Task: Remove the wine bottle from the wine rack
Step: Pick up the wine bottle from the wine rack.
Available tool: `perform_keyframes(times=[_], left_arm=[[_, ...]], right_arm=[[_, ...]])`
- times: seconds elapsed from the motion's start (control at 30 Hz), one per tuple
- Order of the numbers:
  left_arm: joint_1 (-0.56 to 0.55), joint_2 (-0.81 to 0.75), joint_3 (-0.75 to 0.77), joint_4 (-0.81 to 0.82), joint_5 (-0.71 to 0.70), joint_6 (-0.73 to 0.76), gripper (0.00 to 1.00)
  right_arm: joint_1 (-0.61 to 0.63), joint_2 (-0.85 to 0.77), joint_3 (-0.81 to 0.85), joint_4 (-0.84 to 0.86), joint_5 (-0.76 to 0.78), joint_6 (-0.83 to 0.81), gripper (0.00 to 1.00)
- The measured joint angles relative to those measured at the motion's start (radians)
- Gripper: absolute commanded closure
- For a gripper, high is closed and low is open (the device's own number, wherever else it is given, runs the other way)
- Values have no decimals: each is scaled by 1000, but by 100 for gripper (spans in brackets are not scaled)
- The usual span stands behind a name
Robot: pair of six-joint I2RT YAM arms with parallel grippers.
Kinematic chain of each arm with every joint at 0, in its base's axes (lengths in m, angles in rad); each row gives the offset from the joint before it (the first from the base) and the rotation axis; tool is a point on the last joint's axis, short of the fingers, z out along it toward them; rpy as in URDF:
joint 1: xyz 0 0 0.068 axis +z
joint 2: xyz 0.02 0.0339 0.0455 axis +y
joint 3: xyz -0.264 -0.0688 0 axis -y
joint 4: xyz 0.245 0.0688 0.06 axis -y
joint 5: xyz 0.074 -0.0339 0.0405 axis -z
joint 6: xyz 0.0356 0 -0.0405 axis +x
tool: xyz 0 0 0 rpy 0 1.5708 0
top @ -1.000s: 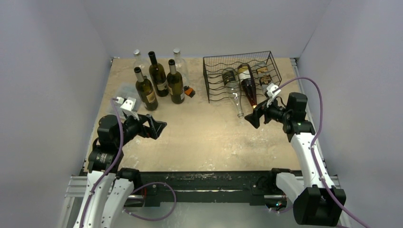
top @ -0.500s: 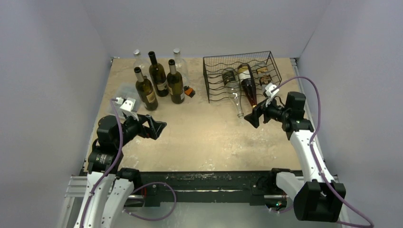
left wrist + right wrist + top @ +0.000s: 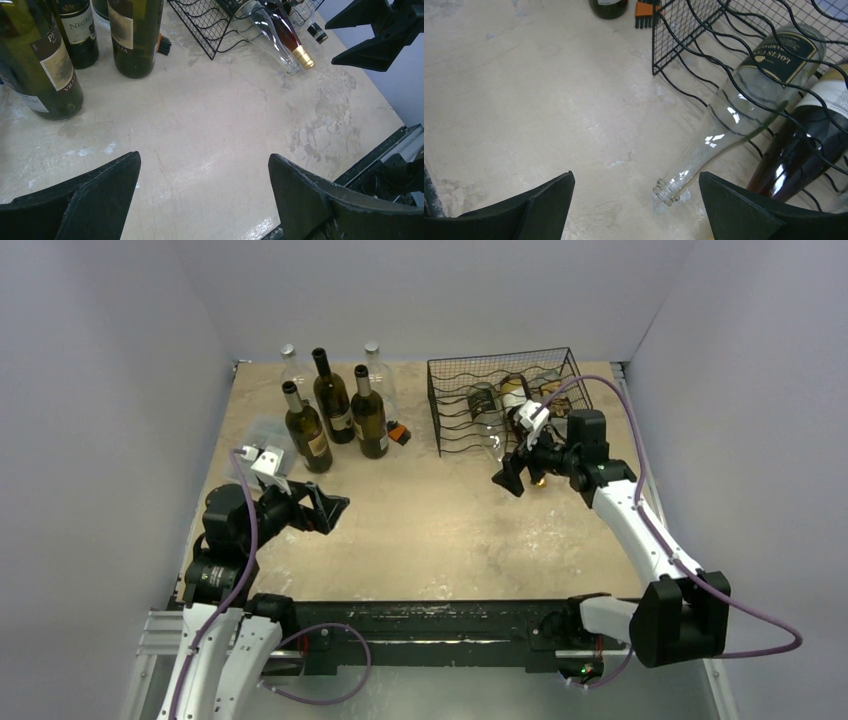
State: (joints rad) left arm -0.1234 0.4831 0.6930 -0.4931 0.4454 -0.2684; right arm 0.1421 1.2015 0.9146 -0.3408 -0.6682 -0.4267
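The black wire wine rack stands at the back right of the table. Three wine bottles lie in it with their necks poking out toward me: a clear one and, to its right, a dark reddish one with a gold foil top and another clear one. My right gripper is open well above the table in front of the rack. The clear bottle's mouth lies well below its fingers, nearer the right one, touching neither. My left gripper is open and empty over bare table at the near left.
Three dark upright bottles and two clear ones stand at the back left. A small orange-and-black object lies near them, and a clear plastic box is at the left edge. Grey walls close in on three sides.
My right arm has swung left and forward, bringing its open gripper from beside the dark bottle's neck to above the clear bottle's mouth. The left arm has not moved.
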Motion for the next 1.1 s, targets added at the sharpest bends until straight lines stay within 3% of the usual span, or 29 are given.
perform_keyframes(times=[1.1], left_arm=[[38,15,-1,-2,5,0,0]], right_arm=[[1,183,-24,190,189,244,1]])
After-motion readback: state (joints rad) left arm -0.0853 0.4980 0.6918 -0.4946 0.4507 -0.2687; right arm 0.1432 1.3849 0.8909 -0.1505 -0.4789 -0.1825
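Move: The clear wine bottle lies neck towards the robot in the rack; its middle is about 18 cm ahead of the right hand, level sideways and some 10 cm below. The brown bottle with gold foil lies roughly 8 cm to the right of it, another rack bottle 16 cm to its right. The rack's near left corner is about 16 cm ahead and 15 cm left of the hand. From the left hand the clear bottle is around 29 cm ahead, 38 cm right. Bring the open right gripper forward and down, about 4.5 cm out and 5 cm lower with a slight drift right, towards the clear bottle's neck, doing most of the sinking late. Meanwhile turn the hand some 15 degrees clockwise and tip the fingers further down; keep them wide open, short of touching the glass. ##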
